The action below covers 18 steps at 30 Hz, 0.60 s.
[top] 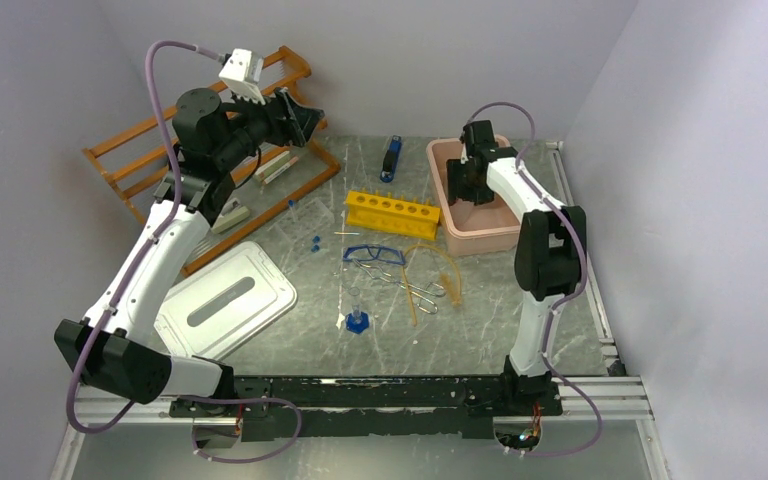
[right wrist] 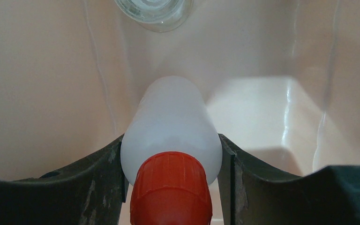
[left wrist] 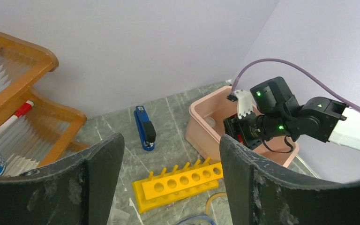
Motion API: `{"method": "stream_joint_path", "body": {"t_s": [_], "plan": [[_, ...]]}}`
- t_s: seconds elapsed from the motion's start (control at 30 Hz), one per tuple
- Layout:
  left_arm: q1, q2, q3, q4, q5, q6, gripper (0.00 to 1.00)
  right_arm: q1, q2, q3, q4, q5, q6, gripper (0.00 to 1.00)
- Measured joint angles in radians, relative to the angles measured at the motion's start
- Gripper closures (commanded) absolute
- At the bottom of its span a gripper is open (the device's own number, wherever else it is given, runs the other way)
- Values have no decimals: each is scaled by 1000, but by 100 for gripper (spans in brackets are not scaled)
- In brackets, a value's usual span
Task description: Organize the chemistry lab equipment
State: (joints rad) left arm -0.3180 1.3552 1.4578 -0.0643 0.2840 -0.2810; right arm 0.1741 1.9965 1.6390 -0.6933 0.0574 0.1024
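Observation:
My right gripper (right wrist: pixel 171 154) is opening around the red-capped clear squeeze bottle (right wrist: pixel 171 117) inside the pink bin (right wrist: pixel 37 84). In the top view that gripper (top: pixel 465 185) reaches down into the bin (top: pixel 480 238). My left gripper (top: pixel 305 118) is open and empty, raised at the back left over the wooden rack (top: pixel 150 150). Blue-framed goggles (top: pixel 373 254), metal tongs (top: pixel 412 290), yellowish tubing (top: pixel 445 272) and a small blue-capped vial (top: pixel 357 320) lie mid-table. Clear tubes (top: pixel 308 212) lie left of the yellow tube rack (top: pixel 392 213).
A blue stapler (top: pixel 391 157) lies behind the yellow rack (left wrist: pixel 178 183). A white tray lid (top: pixel 225 298) lies front left. A clear glass item (right wrist: pixel 152 11) sits in the bin's far end. A red-tipped white stick (left wrist: pixel 14 117) lies on the wooden rack.

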Motion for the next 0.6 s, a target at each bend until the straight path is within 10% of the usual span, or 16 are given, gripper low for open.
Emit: {"method": "stream_joint_path", "body": {"t_s": [0.6], "plan": [[0,3,20,-3,-26,16,22,-5,-22,21,-20,-6,15,13]]}}
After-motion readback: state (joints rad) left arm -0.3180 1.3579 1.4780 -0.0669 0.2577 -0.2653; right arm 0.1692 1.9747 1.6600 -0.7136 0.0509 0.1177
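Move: The right hand holds the red-capped wash bottle inside the pink bin. The bin's middle lies about 3 cm to its right, 1 cm back and 3 cm below. A glass beaker stands in the bin about 6 cm ahead and 2 cm left. Outside, the yellow tube rack is some 15 cm left and 4 cm back. From the left hand, the bin lies about 28 cm right, 8 cm ahead and 36 cm below. Down about 1 cm first, the right hand settles the wash bottle inside the pink bin while its fingers open from their grip and let go of the bottle's sides. With the fingers spread wide, it then turns back upward, climbing some 2.5 cm from its lowest point, straight up off the bottle with almost no sideways travel. ##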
